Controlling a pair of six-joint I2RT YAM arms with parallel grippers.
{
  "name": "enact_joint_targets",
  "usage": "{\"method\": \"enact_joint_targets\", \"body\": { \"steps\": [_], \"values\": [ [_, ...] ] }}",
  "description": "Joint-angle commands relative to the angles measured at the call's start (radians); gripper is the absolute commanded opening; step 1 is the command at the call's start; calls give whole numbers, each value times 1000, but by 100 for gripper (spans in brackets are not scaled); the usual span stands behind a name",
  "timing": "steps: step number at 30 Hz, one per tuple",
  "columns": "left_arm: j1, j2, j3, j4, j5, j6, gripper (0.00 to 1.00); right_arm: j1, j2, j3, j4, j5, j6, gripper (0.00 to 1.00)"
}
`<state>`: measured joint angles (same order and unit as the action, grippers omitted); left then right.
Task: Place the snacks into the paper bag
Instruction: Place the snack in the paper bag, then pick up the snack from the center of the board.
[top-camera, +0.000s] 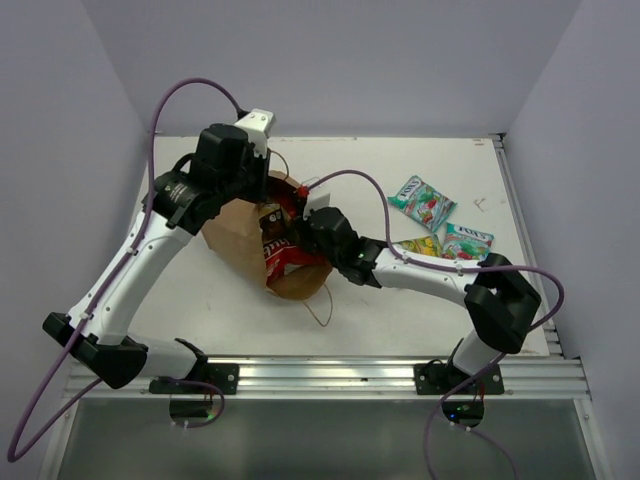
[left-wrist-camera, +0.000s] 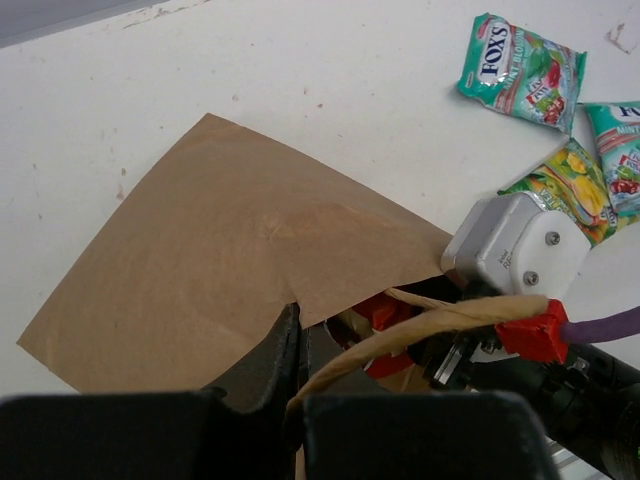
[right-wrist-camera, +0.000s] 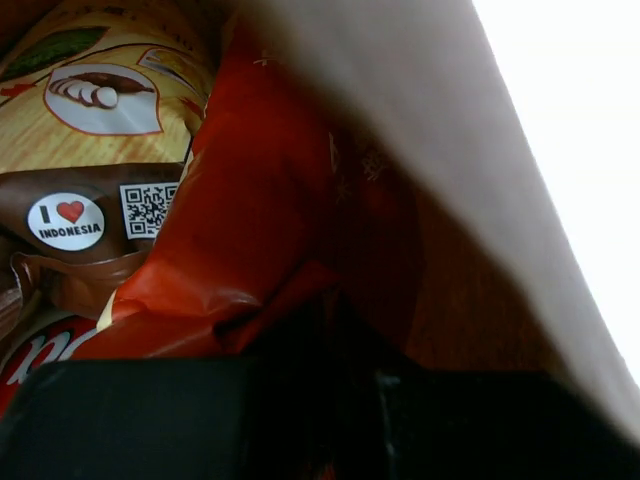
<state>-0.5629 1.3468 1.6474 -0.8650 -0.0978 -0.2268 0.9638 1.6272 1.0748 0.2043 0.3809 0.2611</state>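
Note:
The brown paper bag (top-camera: 240, 235) lies on its side, mouth towards the right arm. My left gripper (left-wrist-camera: 297, 325) is shut on the bag's upper mouth edge (left-wrist-camera: 330, 300) and holds it lifted; a twisted handle (left-wrist-camera: 440, 322) loops beside the fingers. My right gripper (right-wrist-camera: 345, 315) reaches inside the bag, shut on the edge of a red-orange packet (right-wrist-camera: 270, 200). A white-brown chips packet (right-wrist-camera: 100, 130) lies deeper in, to its left. From above, the right gripper (top-camera: 300, 238) sits in the bag mouth over the red packet (top-camera: 290, 258). Outside lie a green candy bag (top-camera: 421, 200), a teal packet (top-camera: 467, 241) and a yellow-green packet (top-camera: 420, 247).
The loose packets (left-wrist-camera: 520, 70) lie on the white table to the right of the bag, near the right arm's forearm (top-camera: 430, 270). A raised rail (top-camera: 520, 220) runs along the table's right edge. The second bag handle (top-camera: 322, 305) trails towards the near edge.

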Motion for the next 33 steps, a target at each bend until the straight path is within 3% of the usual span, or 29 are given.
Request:
{"method": "enact_joint_targets", "body": {
  "steps": [1,3,7,11,18,24,28,33],
  "values": [
    [-6,-35,58,106,9,-37,0,4,14,45,-9,-17,-17,0],
    [-8,-37,54,83,-92,-28,0,4,-32,31,-26,-30,-20,4],
    [4,-29,42,57,-201,-10,0,4,-128,13,-91,-59,-31,21],
    [26,-21,22,49,-233,6,0,4,-228,17,-160,-111,-46,35],
    [46,23,35,24,-243,43,0,4,-377,79,-337,-145,-74,69],
    [66,81,84,-8,-264,60,0,-2,-472,119,-523,54,-66,96],
    [86,120,135,-28,-276,73,0,-34,-506,94,-629,213,-34,98],
    [101,195,247,-75,-318,92,0,-192,-529,-5,-742,208,87,99]
  ]
}}
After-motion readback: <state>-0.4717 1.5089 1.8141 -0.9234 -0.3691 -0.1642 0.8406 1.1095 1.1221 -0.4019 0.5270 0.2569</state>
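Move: The red snack bag is in the right hand's fingers inside the paper bag, its middle some 3 cm ahead and 5 below. The paper bag's middle lies about 2 cm ahead, 8 left and 6 below; the yellow candy packet roughly 28 cm right and 4 back, the upper green packet 31 right and 11 ahead, both some 17 lower. From the left hand, gripping the paper bag's rim, the red snack bag is about 3 cm ahead, 3 right and 18 below. The red snack bag is let go inside the paper bag as the right fingers open from nearly shut to fully wide; the right hand backs up and out of the mouth, rising about 13 cm, then swings some 16 cm right towards the yellow packet, turning clockwise. The left hand keeps its pinch on the rim and draws it left and forward, turning counter-clockwise. ##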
